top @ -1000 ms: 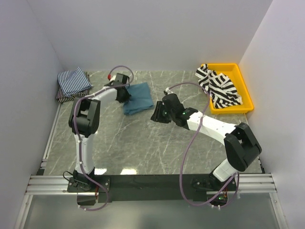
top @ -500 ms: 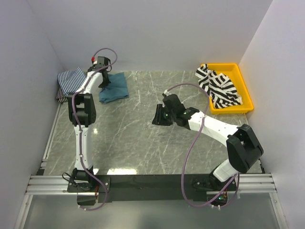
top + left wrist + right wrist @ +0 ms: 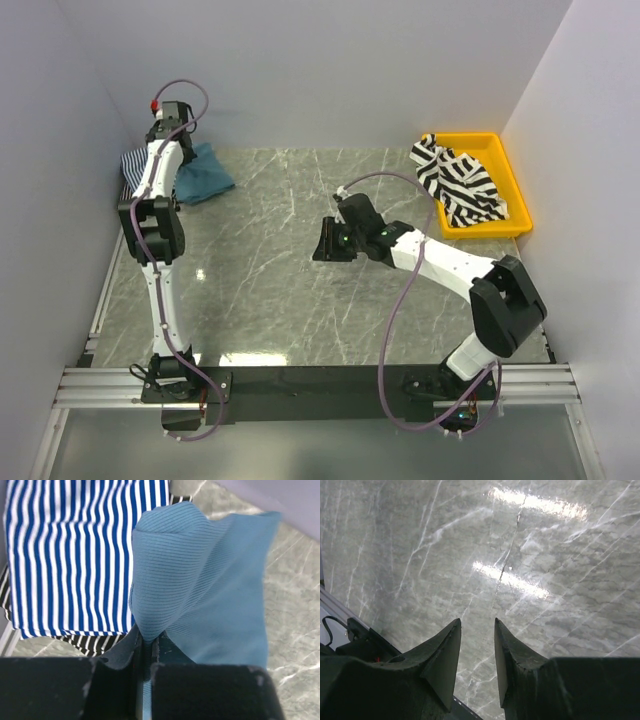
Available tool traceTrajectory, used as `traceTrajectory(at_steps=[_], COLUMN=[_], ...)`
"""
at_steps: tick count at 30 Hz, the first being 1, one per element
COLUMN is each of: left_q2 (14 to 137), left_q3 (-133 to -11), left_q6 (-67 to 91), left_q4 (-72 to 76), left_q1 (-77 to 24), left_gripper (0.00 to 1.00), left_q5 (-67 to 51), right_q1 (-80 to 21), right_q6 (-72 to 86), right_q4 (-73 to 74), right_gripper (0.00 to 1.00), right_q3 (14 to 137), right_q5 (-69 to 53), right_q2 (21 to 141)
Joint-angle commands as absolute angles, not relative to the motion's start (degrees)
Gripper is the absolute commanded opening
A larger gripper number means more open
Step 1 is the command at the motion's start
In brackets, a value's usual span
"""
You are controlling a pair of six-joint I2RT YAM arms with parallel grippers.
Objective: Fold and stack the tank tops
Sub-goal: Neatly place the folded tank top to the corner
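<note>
My left gripper point(image 3: 146, 642) is shut on a bunched edge of the teal-blue tank top point(image 3: 210, 590), which hangs from it at the table's far left corner point(image 3: 205, 170). Just beyond it lies the folded finely striped blue-white tank top point(image 3: 65, 555), whose pile point(image 3: 133, 163) is partly hidden by the left arm in the top view. The black-and-white striped tank top point(image 3: 460, 185) lies crumpled in the yellow tray point(image 3: 515, 185), spilling over its left rim. My right gripper point(image 3: 477, 630) stands open above bare marble near the table's middle point(image 3: 322, 243), holding nothing.
Grey walls close in the table on the left, back and right. The left arm stretches along the left wall. A black rail with the arm bases point(image 3: 300, 385) runs along the near edge. Marble tabletop point(image 3: 270, 290) spans between the arms.
The left gripper has carried the teal top from the table's back centre leftward to the striped pile in the far left corner. The right gripper has drifted slightly left, its jaws barely narrowing.
</note>
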State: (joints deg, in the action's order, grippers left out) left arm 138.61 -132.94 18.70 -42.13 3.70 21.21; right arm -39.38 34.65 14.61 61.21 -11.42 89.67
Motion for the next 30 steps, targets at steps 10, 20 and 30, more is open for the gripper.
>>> traceTrajectory(at_steps=[10,20,30], left_q2=[136.8,135.8,136.8], left_q3=[-139.4,-139.8,-137.4], left_q6=[19.0,22.2,27.2], left_q4=[-37.5,-35.2,-33.0], left_q1=[7.7,12.9,17.5], left_gripper=[0.01,0.02,0.02], left_q5=[16.1,10.5,6.7], right_q1=[-40.0,-40.7,-41.5], right_q6=[33.5,33.6,34.2], right_q4=[13.4,14.2,14.6], right_gripper=[0.39,0.39,0.38], right_q3=[65.1,67.3,68.6], right_q5=[-14.2,-14.3,-13.7], right_q2=[93.6,95.6,97.3])
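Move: In the left hand the folded blue tank top is already pinched and off the table. The blue-and-white striped tank top on the stack, its goal in the far left corner, lies about 13 cm to this hand's left, 4 cm ahead and 10 cm lower. The black-and-white striped top sticks out beneath it, roughly 14 cm left, 2 cm ahead and 12 cm down. From the idle right hand the blue-and-white top is some 54 cm left, 36 cm ahead and 11 cm below. Carrying the blue tank top in still-shut fingers, the left hand first rises about 2 cm, edging forward, then sweeps left over the stack, some 10 cm left and 4 cm up in all. Its wrist tilts the fingertips up and outward by 15 to 20 degrees. The empty right hand drifts about 3 cm left and down over bare table. ##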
